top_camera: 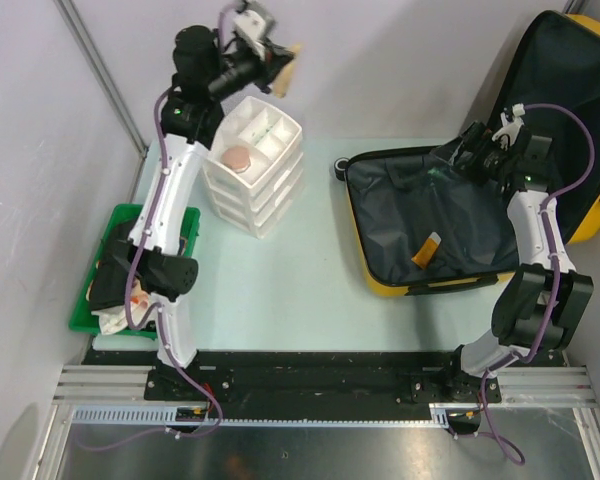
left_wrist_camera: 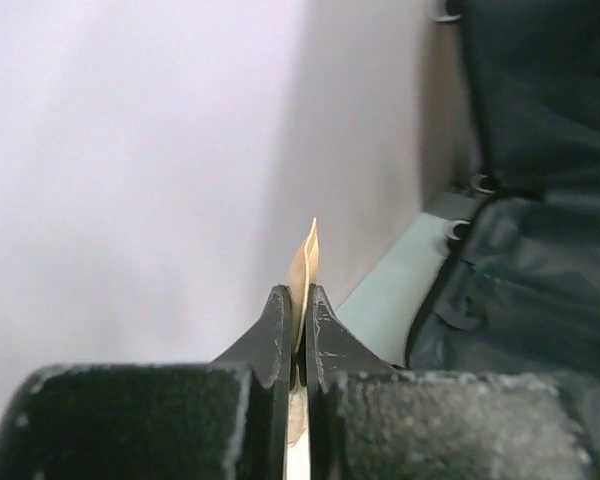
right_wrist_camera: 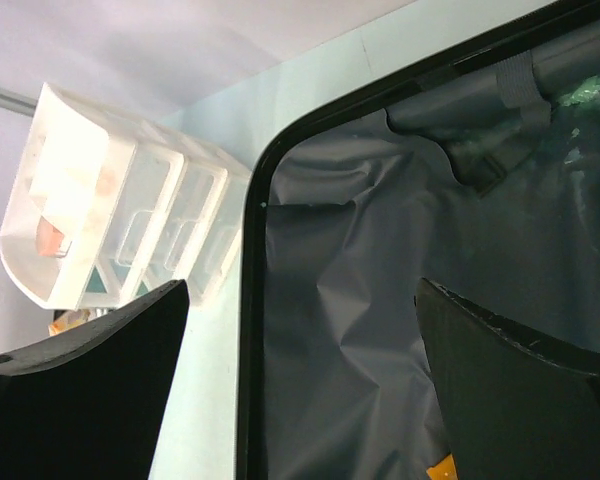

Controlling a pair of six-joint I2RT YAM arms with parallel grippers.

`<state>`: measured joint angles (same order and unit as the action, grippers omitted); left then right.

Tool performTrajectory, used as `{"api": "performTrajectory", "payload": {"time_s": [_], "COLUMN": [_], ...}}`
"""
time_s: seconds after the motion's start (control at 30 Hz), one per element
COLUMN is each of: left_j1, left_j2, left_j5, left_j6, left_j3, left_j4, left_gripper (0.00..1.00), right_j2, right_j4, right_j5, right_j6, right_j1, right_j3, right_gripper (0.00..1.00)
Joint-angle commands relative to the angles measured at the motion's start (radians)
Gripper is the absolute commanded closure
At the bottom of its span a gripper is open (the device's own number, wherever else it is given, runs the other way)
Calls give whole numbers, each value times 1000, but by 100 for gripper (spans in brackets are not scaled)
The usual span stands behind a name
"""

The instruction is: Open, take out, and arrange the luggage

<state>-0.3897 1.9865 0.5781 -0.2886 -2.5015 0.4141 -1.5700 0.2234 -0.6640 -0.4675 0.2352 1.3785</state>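
Note:
The luggage (top_camera: 432, 286), a yellow hard-shell suitcase, lies open on the table at the right, its lid leaning up against the wall. Its black lining (top_camera: 410, 205) holds a small orange packet (top_camera: 427, 249). My right gripper (top_camera: 462, 152) hovers open over the back of the lining (right_wrist_camera: 360, 300), nothing between its fingers (right_wrist_camera: 90, 390). My left gripper (top_camera: 280, 68) is raised high above the white drawer unit (top_camera: 255, 165). It is shut on a thin tan flat packet (left_wrist_camera: 306, 262), which sticks out past the fingertips.
The drawer unit's top tray holds a pink round thing (top_camera: 238, 158); the unit also shows in the right wrist view (right_wrist_camera: 100, 220). A green tray (top_camera: 93, 305) with loose items sits at the left edge, partly behind the left arm. Grey walls close in behind.

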Motion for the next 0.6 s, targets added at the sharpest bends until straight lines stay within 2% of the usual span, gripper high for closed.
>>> {"api": "performTrajectory", "payload": {"time_s": [0.0, 0.2, 0.33, 0.57], "left_j1": [110, 183, 225, 282], "left_j2": [32, 104, 123, 167], "left_j5": [-197, -230, -218, -213], "left_j6": [362, 384, 382, 425], "left_j3": [40, 4, 42, 70], "left_j4": [-166, -227, -268, -316], "left_gripper": [100, 100, 100, 100], "right_j2": [62, 62, 67, 77], "right_j4": [34, 71, 100, 145], "right_j5": [10, 24, 30, -43], "right_j6": [98, 135, 180, 316], "right_j1": [3, 4, 3, 9], "right_j3": [24, 25, 25, 25], "right_gripper": [0, 0, 0, 0]}}
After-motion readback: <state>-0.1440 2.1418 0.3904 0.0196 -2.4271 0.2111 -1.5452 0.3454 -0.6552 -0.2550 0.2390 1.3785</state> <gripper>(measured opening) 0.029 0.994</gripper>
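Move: The left hand already holds the beige tube, high and to the right of the white drawer cabinet. The back compartment of its top tray is roughly 10 cm ahead, 10 cm left and 21 cm below. The round pink compact sits level ahead, 12 cm left, 21 below; the small greenish item is 7 ahead, 5 left, 21 below. From the right hand, that compartment is about 11 cm ahead, 44 left, near its height. Forward and to the left in equal parts, some 19 cm across and about 7 cm down, the left hand swings the pinched beige tube in over the cabinet's back end, fast at first and then easing. The wrist turns counter-clockwise about 25 degrees and tips somewhat downward; the fingers stay shut on the tube. ##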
